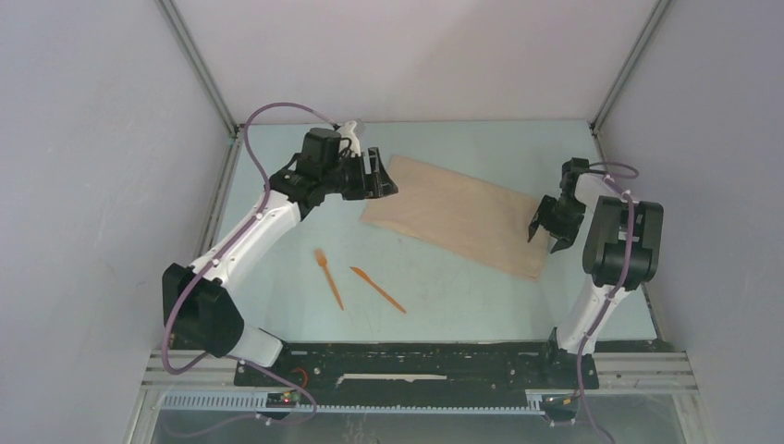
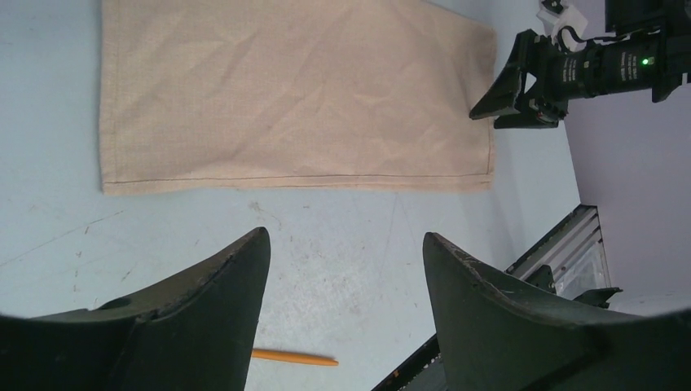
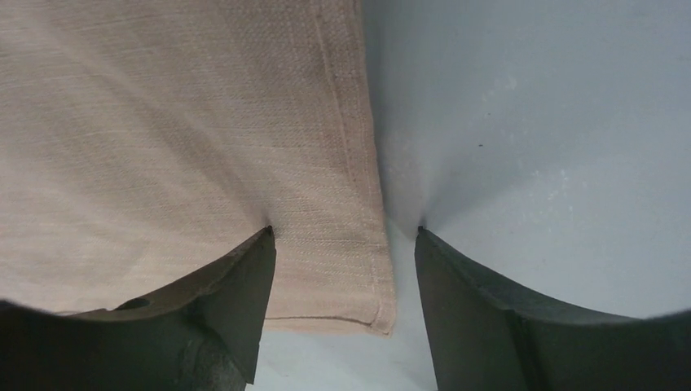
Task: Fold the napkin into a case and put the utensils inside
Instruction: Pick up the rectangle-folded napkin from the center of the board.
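The beige napkin (image 1: 458, 217) lies flat on the table as a wide oblong, slanting from back left to front right; no case is in view. My left gripper (image 1: 384, 176) hovers open at its left end, with nothing held between its fingers (image 2: 244, 269). My right gripper (image 1: 545, 231) stands open over the napkin's near right corner (image 3: 358, 277), one fingertip on the cloth, the other on the table. The orange fork (image 1: 328, 276) and orange knife (image 1: 377, 289) lie side by side in front of the napkin. One orange tip (image 2: 295, 357) shows in the left wrist view.
Grey walls with metal corner posts (image 1: 199, 69) close in the pale blue table (image 1: 462, 296). A black base rail (image 1: 416, 365) runs along the near edge. A purple cable (image 1: 263, 157) loops over the left arm.
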Robot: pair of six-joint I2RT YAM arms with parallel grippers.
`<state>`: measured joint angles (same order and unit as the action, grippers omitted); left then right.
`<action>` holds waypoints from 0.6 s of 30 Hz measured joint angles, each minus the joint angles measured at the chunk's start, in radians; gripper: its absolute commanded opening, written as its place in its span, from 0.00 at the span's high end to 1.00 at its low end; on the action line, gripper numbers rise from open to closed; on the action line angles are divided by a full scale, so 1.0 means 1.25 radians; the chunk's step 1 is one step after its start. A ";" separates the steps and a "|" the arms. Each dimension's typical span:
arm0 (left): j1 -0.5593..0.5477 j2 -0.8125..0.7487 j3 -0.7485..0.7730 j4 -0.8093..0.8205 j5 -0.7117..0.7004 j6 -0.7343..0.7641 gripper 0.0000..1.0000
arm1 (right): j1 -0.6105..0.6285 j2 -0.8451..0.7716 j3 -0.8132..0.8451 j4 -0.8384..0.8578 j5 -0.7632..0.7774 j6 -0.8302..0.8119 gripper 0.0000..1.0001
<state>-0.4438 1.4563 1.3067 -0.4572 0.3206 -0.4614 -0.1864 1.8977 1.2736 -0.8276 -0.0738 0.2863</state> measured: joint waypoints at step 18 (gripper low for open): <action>0.048 -0.001 0.000 -0.001 0.026 -0.006 0.26 | 0.059 0.030 0.023 -0.003 0.071 0.040 1.00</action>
<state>-0.3843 1.4551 1.3064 -0.4583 0.3534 -0.4694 -0.1127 1.9347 1.3025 -0.8318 0.0151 0.3359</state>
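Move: The right hand, fingers straddling the folded napkin's right edge, has that edge's middle about level with it, some 1 cm to its right and 1 cm below. The edge's near corner lies about 9 cm back with no sideways offset, its far corner roughly 10 cm ahead and 2 cm right; the knife lies some 39 cm left and 12 cm back. From the raised left hand the napkin's right edge lies about 35 cm right, 1 cm back and 22 cm below. The right hand, fingers pointing down with one tip over the cloth and the other just off the edge, settles about half a centimetre and closes from roughly three-quarters open to nearly shut, pinching the middle of the napkin's right edge. As the fingers come together the hand eases about 1 cm left, in over the napkin, and tilts some 5 degrees, while the empty left hand, still open and high, drifts about 2 cm left and slightly forward. ##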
